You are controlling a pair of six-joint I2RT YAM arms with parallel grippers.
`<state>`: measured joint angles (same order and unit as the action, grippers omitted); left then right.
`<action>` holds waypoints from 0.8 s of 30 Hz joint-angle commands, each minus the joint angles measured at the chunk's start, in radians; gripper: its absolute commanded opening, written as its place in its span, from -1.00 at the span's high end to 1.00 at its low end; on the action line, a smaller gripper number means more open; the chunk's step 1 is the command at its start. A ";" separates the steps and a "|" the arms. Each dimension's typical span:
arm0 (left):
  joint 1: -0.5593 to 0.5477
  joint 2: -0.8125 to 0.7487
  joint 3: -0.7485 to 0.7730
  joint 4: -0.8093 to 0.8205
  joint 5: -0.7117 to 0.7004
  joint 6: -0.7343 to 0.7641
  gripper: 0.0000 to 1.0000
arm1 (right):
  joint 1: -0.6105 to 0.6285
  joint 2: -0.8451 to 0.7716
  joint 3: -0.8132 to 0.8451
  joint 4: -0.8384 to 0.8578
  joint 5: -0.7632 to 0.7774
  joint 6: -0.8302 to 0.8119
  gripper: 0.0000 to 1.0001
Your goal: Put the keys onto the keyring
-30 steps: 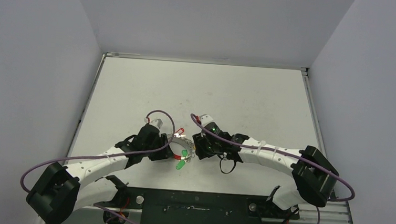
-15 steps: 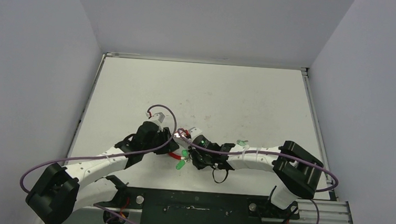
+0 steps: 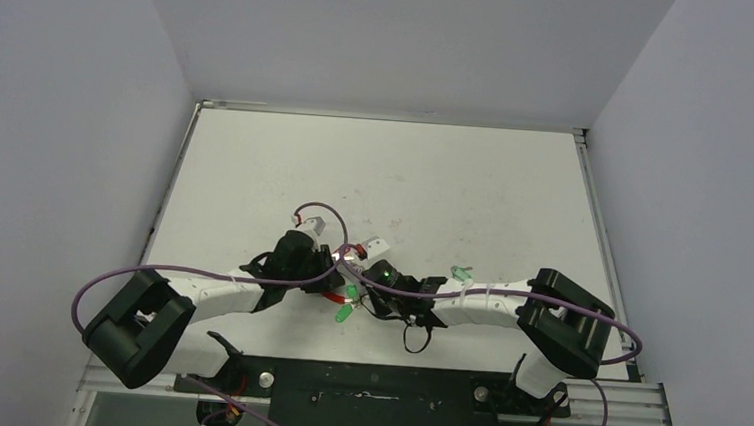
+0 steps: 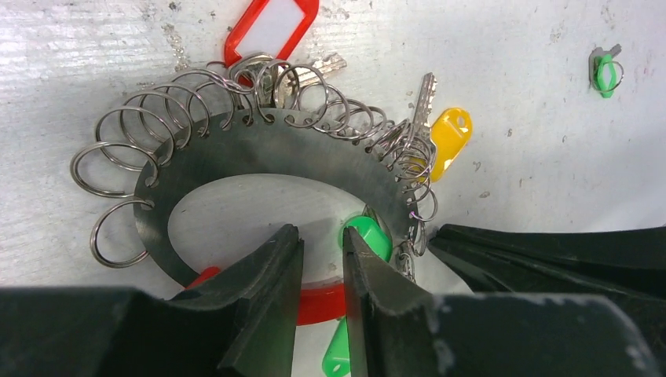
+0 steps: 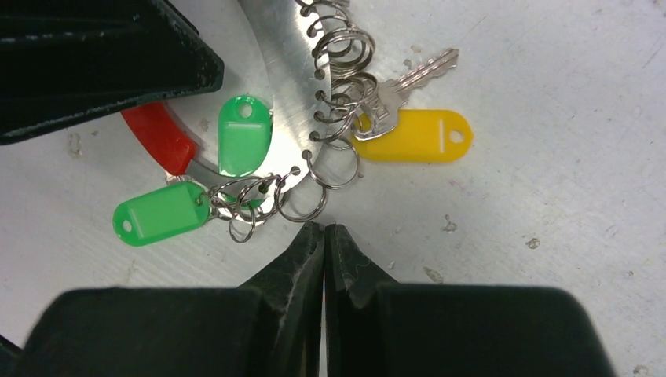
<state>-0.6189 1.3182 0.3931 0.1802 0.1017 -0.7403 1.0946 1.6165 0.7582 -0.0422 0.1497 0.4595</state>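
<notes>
The keyring (image 4: 267, 153) is a flat silver crescent edged with small wire rings, closed by a red plastic segment (image 4: 322, 302). It lies on the table between both arms. On its rings hang keys with a yellow head (image 5: 416, 135), two green heads (image 5: 243, 133) (image 5: 161, 212) and a red head (image 4: 271, 27). A separate small green key (image 3: 461, 274) lies apart on the table. My left gripper (image 4: 318, 239) hovers over the red segment, jaws a narrow gap apart, nothing pinched. My right gripper (image 5: 323, 229) is shut and empty, tips beside the outer rings.
The right arm's forearm (image 3: 477, 300) lies low across the table just beside the loose green key. Purple cables (image 3: 318, 214) loop above both wrists. The table's raised rim (image 3: 390, 117) runs along the back.
The right arm came down beside the keyring and its jaws shut. The left arm pushed in over the ring and its jaws narrowed. The loose green key now shows beside the right forearm.
</notes>
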 commanded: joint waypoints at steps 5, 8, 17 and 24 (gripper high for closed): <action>0.001 0.017 -0.044 0.045 0.004 0.002 0.51 | -0.034 -0.021 0.010 0.117 0.113 -0.008 1.00; 0.002 0.016 -0.053 0.038 0.001 0.002 0.51 | -0.042 -0.055 -0.012 0.133 0.084 -0.042 0.54; 0.002 0.038 -0.057 0.049 0.009 -0.008 0.51 | -0.016 -0.088 -0.058 0.097 0.043 -0.163 0.04; 0.002 0.043 -0.057 0.051 0.015 -0.008 0.51 | 0.019 -0.071 -0.062 0.086 0.058 -0.191 -0.02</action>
<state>-0.6189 1.3365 0.3573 0.2806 0.1177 -0.7551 1.0954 1.5616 0.6998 0.0284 0.1940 0.3019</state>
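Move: Just to the left of the right fingertips, some 2 cm away and level with them, lie the keyring's nearest wire loops, about 1 cm lower. The yellow tag is about 4 cm ahead and 1 cm right of that hand. The inner green tag sits about 3 cm left and 1 cm ahead, and the outer green tag 4 cm left and 2 cm back. From the left hand, those loops are roughly 3 cm back and 3 cm right. Sliding forward about 3 cm with its fingers still shut, the right hand passes beside the keyring's loops, rises about 1.5 cm and spreads its fingers to half open. It then draws back some 2 cm, easing slightly right and sinking a little as the fingertips tilt up by nearly 10 degrees. The left hand stays in place over the keyring, its fingers slightly apart. ##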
